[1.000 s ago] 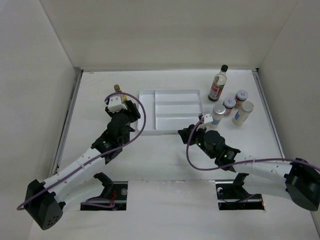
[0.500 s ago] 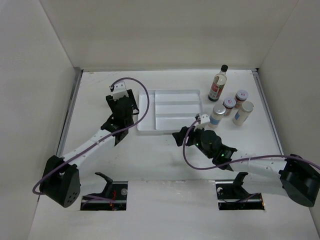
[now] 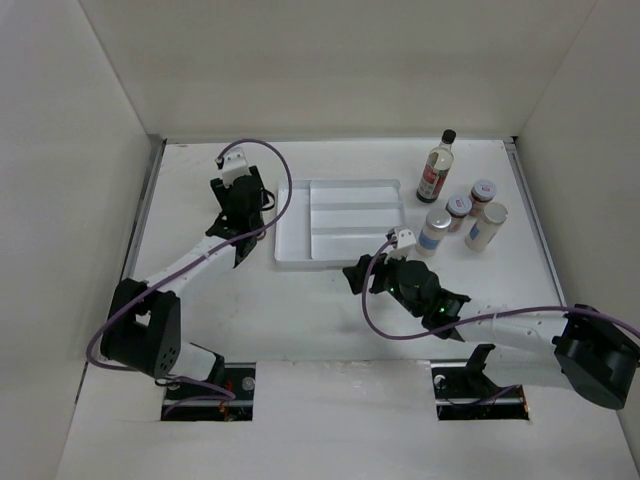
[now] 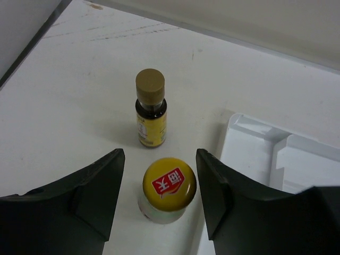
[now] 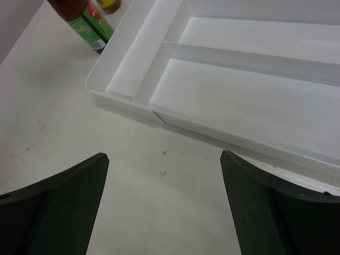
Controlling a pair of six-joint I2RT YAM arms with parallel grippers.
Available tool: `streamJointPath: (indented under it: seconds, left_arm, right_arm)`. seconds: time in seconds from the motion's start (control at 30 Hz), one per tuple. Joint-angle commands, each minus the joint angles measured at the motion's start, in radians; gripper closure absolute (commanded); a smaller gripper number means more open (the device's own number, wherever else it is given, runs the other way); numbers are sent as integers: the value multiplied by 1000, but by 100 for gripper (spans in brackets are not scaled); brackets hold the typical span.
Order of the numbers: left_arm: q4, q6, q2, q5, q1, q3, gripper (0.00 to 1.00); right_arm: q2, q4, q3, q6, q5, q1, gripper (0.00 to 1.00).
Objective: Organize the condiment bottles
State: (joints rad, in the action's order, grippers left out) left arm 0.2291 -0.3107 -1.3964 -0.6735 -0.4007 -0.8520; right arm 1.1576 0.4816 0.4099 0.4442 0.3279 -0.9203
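Note:
In the left wrist view my left gripper (image 4: 159, 159) is open and straddles the yellow-capped red sauce bottle (image 4: 169, 186), with a gap on each side of the cap. The tiny brown bottle (image 4: 151, 109) stands just beyond it. In the top view the left gripper (image 3: 238, 200) hides both. My right gripper (image 5: 164, 155) is open over bare table just in front of the tray, nothing between its fingers. At the back right stand the tall black-capped bottle (image 3: 437, 168), two red-lidded jars (image 3: 459, 208) (image 3: 483, 191) and two white shakers (image 3: 436, 230) (image 3: 486, 226).
The white divided tray (image 3: 340, 222) lies at the table's middle, its left rim (image 4: 239, 138) right beside the yellow-capped bottle. White walls close in the table on three sides. The right arm lies across the near right of the table.
The left arm has stretched farther back, bringing its gripper down around the yellow-capped bottle. The right gripper has opened.

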Motion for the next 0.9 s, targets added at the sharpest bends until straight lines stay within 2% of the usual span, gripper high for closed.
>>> streamJointPath:
  seconds: [0.0, 0.1, 0.27, 0.37, 0.63, 0.87]
  left_arm:
    - [39, -22, -18, 38, 20, -70, 47]
    - [38, -22, -47, 45, 15, -90, 51]
    - [41, -27, -93, 48, 7, -96, 69]
    - [44, -28, -64, 34, 6, -88, 77]
    - [26, -7, 71, -5, -5, -183, 83]
    - [10, 24, -2, 3, -66, -335, 83]
  right_arm:
    - [-1, 57, 43, -9, 10, -18, 7]
    - [-1, 57, 41, -9, 14, -19, 7]
    - [-13, 57, 37, -13, 17, -19, 7]
    - [-18, 51, 36, -13, 17, -19, 7]
    - [-21, 58, 33, -13, 17, -19, 6]
    - [-33, 61, 26, -9, 17, -19, 6]
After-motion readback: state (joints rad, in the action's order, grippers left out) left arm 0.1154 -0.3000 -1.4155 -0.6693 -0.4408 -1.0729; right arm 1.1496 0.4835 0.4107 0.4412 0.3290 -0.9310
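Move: The yellow-capped bottle stands between the left hand's open fingers, its middle about 2 cm ahead, 1 cm right and some 9 cm below. From that hand the brown-capped bottle is roughly 9 cm ahead, 3 cm left and 12 cm down, and the white tray's middle is about 20 cm right, 3 cm ahead and 17 cm down. From the right hand the yellow-capped bottle is about 21 cm left, 9 cm ahead and slightly lower. Left hand eases 2 cm forward, pinches the yellow-capped bottle's neck, then lifts about 7 cm, drifting right. ##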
